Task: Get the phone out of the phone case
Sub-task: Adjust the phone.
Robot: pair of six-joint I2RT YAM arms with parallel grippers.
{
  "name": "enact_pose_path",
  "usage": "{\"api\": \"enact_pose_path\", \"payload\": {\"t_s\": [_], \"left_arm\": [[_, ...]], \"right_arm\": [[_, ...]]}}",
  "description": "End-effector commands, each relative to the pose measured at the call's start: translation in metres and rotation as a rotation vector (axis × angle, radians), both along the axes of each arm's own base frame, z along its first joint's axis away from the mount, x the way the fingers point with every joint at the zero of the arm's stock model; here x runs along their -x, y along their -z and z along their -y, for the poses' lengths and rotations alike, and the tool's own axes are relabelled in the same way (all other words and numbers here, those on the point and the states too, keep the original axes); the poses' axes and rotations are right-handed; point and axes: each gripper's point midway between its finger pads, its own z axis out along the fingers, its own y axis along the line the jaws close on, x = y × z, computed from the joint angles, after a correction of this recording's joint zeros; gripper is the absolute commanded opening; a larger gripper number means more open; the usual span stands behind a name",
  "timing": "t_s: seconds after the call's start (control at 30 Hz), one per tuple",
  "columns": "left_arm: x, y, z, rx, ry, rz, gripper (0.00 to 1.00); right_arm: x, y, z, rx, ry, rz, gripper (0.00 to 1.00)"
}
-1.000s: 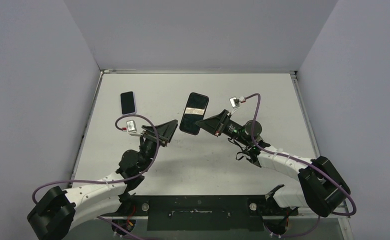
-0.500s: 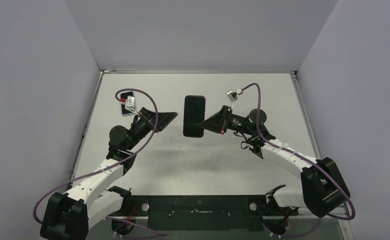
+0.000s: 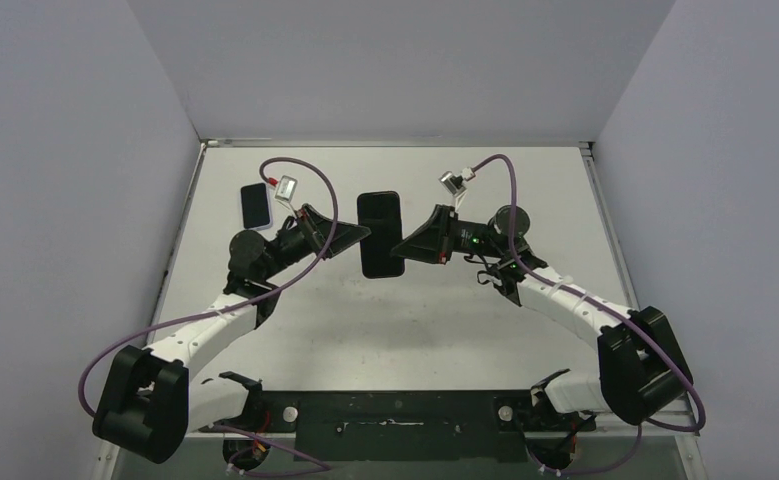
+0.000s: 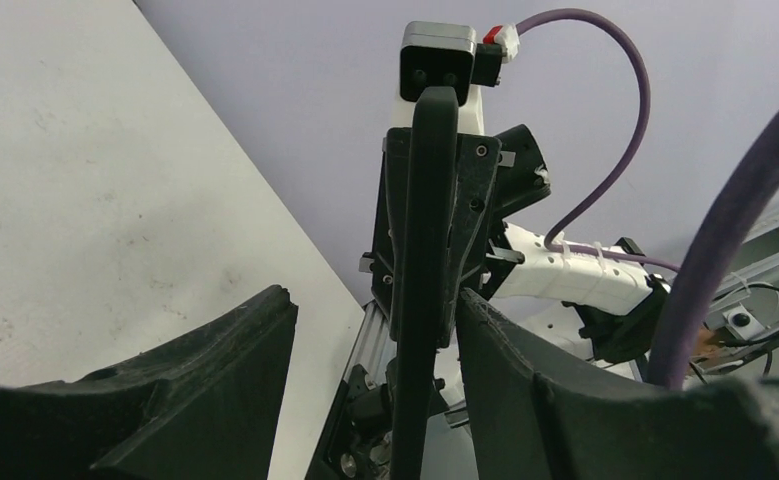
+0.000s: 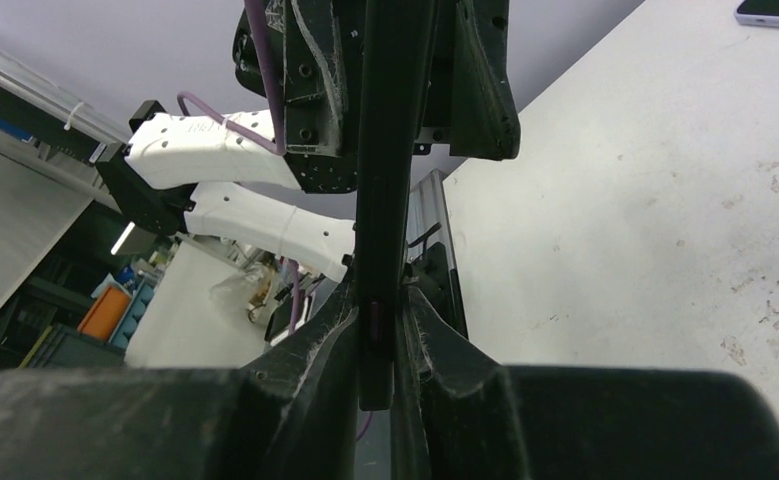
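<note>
A black phone case (image 3: 380,235) with the phone in it is held above the middle of the table; from these views I cannot tell phone from case. My right gripper (image 3: 401,246) is shut on its right edge, and in the right wrist view the slab (image 5: 390,150) stands edge-on between the pinching fingers (image 5: 377,330). My left gripper (image 3: 361,232) is open and straddles the slab's left edge. In the left wrist view the slab (image 4: 420,300) sits close to the right finger (image 4: 495,350), with a wide gap to the left finger (image 4: 250,345).
A second dark phone (image 3: 255,204) lies flat on the white table (image 3: 485,330) at the back left, behind my left arm; its corner shows in the right wrist view (image 5: 775,10). Purple cables loop above both wrists. Grey walls enclose the table on three sides.
My left arm has swung forward and right until its open fingers straddle the slab. My right arm has shifted the slab slightly left and turned it upright; the pale reflection on its face no longer shows.
</note>
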Motion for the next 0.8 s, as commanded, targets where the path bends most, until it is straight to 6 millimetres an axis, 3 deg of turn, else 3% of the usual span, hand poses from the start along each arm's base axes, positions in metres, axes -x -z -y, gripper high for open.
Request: {"api": "enact_pose_path", "payload": {"t_s": [0.0, 0.17, 0.33, 0.47, 0.57, 0.63, 0.77], "left_arm": [[0.011, -0.035, 0.005, 0.041, 0.061, 0.116, 0.57], [0.010, -0.035, 0.008, 0.032, 0.083, 0.105, 0.51], [0.010, -0.039, 0.010, 0.036, 0.093, 0.102, 0.37], [0.010, -0.042, 0.009, 0.048, 0.090, 0.092, 0.20], [0.008, -0.044, 0.007, 0.067, 0.070, 0.074, 0.00], [0.006, -0.044, 0.003, 0.087, 0.037, 0.056, 0.00], [0.001, -0.046, -0.007, 0.135, -0.049, 0.015, 0.00]], "right_arm": [[0.005, -0.032, -0.006, -0.057, -0.046, 0.156, 0.00], [0.010, -0.033, -0.015, -0.049, -0.093, 0.174, 0.00], [0.010, -0.032, -0.019, -0.041, -0.115, 0.184, 0.00], [0.008, -0.028, -0.020, -0.017, -0.111, 0.192, 0.00], [0.006, -0.026, -0.019, -0.001, -0.096, 0.196, 0.00], [0.005, -0.026, -0.018, -0.001, -0.074, 0.198, 0.00], [0.001, -0.023, -0.015, 0.002, -0.013, 0.189, 0.13]]}}
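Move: The phone, held level by the right hand's closed fingers at its right edge, has its middle about 3 cm ahead of that hand, 4 cm to its left and at its height. From the left hand, whose open fingers already straddle the phone's left edge, that middle lies roughly 4 cm to the right, level with it fore and aft, and 1 cm higher. Nothing else stands near either hand. The left hand rises about 1.5 cm and turns a few degrees clockwise, centring its fingers over and under the phone's left side, then shuts them from just over half open and pinches the phone there, the grip taking up load. Meanwhile the right hand keeps its own pinch on the phone's right edge and carries the phone some 1.5 cm left, deeper between the left fingers, turning about 5 degrees counter-clockwise before it holds there. ##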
